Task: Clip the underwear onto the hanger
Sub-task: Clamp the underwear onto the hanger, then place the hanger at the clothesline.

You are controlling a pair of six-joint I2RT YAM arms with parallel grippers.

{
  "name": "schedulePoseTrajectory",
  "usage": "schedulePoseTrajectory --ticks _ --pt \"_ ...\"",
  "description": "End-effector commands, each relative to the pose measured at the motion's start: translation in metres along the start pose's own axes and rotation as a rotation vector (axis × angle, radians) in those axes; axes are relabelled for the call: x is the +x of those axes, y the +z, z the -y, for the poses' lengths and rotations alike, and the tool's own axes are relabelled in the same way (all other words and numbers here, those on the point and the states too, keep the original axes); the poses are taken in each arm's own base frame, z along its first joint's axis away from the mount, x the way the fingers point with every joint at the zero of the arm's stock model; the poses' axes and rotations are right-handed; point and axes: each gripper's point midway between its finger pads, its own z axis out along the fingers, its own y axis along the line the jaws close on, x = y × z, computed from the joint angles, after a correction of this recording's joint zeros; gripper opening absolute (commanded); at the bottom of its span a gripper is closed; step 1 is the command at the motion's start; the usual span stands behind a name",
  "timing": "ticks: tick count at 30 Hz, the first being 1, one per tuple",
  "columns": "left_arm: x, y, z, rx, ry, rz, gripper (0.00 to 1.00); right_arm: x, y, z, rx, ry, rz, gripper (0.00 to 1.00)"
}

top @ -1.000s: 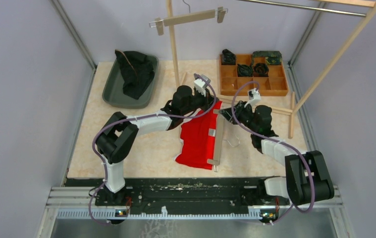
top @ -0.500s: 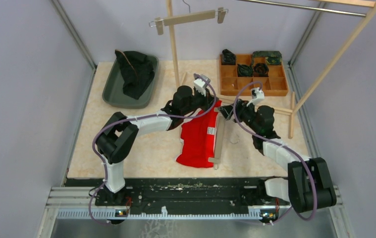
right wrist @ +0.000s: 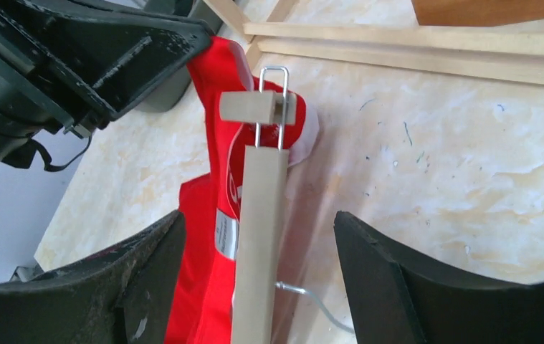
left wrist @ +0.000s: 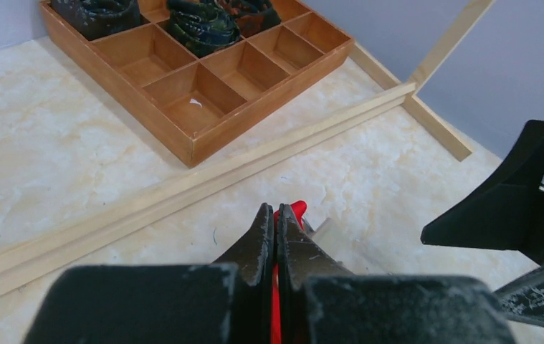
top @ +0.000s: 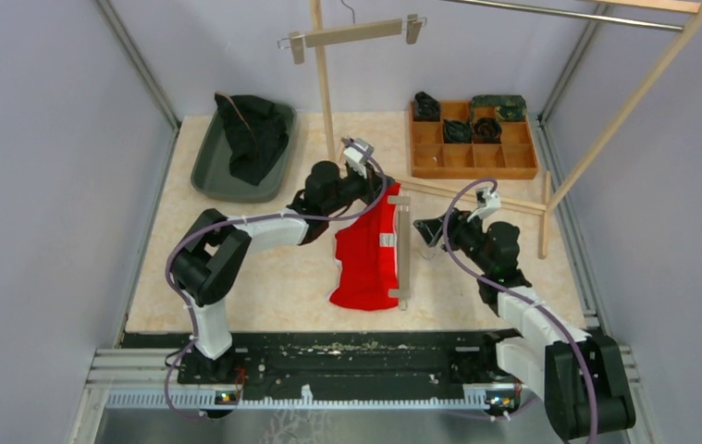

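Red underwear (top: 365, 259) lies on the table centre with a wooden clip hanger (top: 401, 248) along its right edge. My left gripper (top: 372, 190) is shut on the underwear's far corner; red cloth (left wrist: 296, 209) shows between its closed fingers in the left wrist view. My right gripper (top: 430, 231) is open, just right of the hanger. In the right wrist view the hanger bar (right wrist: 258, 236) runs between its fingers, with the far clip (right wrist: 258, 107) over the red underwear (right wrist: 204, 229) and the metal hook (right wrist: 319, 304) beside the bar.
A grey bin (top: 236, 153) with dark clothes sits far left. A wooden divided tray (top: 473, 157) with rolled dark items sits far right. A wooden rack (top: 324, 79) holds another hanger (top: 351, 35); its base rails (top: 476, 196) lie on the table.
My left gripper pulled the underwear's corner left and farther back. My right gripper let go of the hanger and drew back to the right; the hanger now lies straighter on the underwear.
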Motion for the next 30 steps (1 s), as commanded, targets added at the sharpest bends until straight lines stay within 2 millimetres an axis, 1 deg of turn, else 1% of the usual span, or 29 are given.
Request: schedulePoseTrajectory --ticks 1,6,10,15,17,22,27,30 --pt "-0.053 -0.022 0.019 0.152 0.015 0.198 0.00 -0.003 -0.008 -0.017 -0.061 -0.029 0.027 0.74" --pt "-0.057 -0.026 0.018 0.263 -0.053 0.216 0.00 -0.001 -0.016 -0.027 -0.088 -0.019 0.032 0.73" --pt "-0.061 -0.032 0.012 0.337 -0.129 0.255 0.00 0.004 -0.020 -0.029 -0.093 -0.019 0.027 0.73" --pt "-0.063 -0.030 0.002 0.371 -0.173 0.263 0.00 0.013 -0.021 -0.029 -0.100 -0.014 0.008 0.73" --pt "-0.064 -0.031 -0.001 0.378 -0.183 0.269 0.00 0.018 -0.021 -0.030 -0.108 -0.009 -0.002 0.73" --pt "-0.067 -0.030 -0.005 0.402 -0.198 0.279 0.00 0.038 -0.019 -0.030 -0.118 0.000 -0.049 0.72" --pt "-0.068 -0.028 -0.006 0.426 -0.210 0.278 0.00 0.060 -0.017 -0.028 -0.126 0.018 -0.098 0.70" --pt "-0.068 -0.028 -0.005 0.441 -0.214 0.276 0.00 0.068 -0.017 -0.026 -0.133 0.028 -0.106 0.70"
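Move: The near clip of the hanger, my right hand's side of the next grip, lies about 12 cm back from that open hand, 5 cm to its left and some 8 cm below. The far clip is about 6 cm ahead of the same hand and 4 cm left, nearly level in height; the middle of the red underwear lies 5 cm back, 11 cm left and about 10 cm lower. From my left hand, the near clip is some 22 cm back, 2 cm right and 10 cm below. I bring my open right hand back some 5 cm and 3 cm left along the hanger bar towards its near clip, bobbing slightly before sinking about 5 cm late on, fingers staying wide. Meanwhile my shut left hand keeps its pinch on the underwear's far corner, going up about 5 cm unevenly and 3 cm left, rolling its right side up and swinging clockwise. ##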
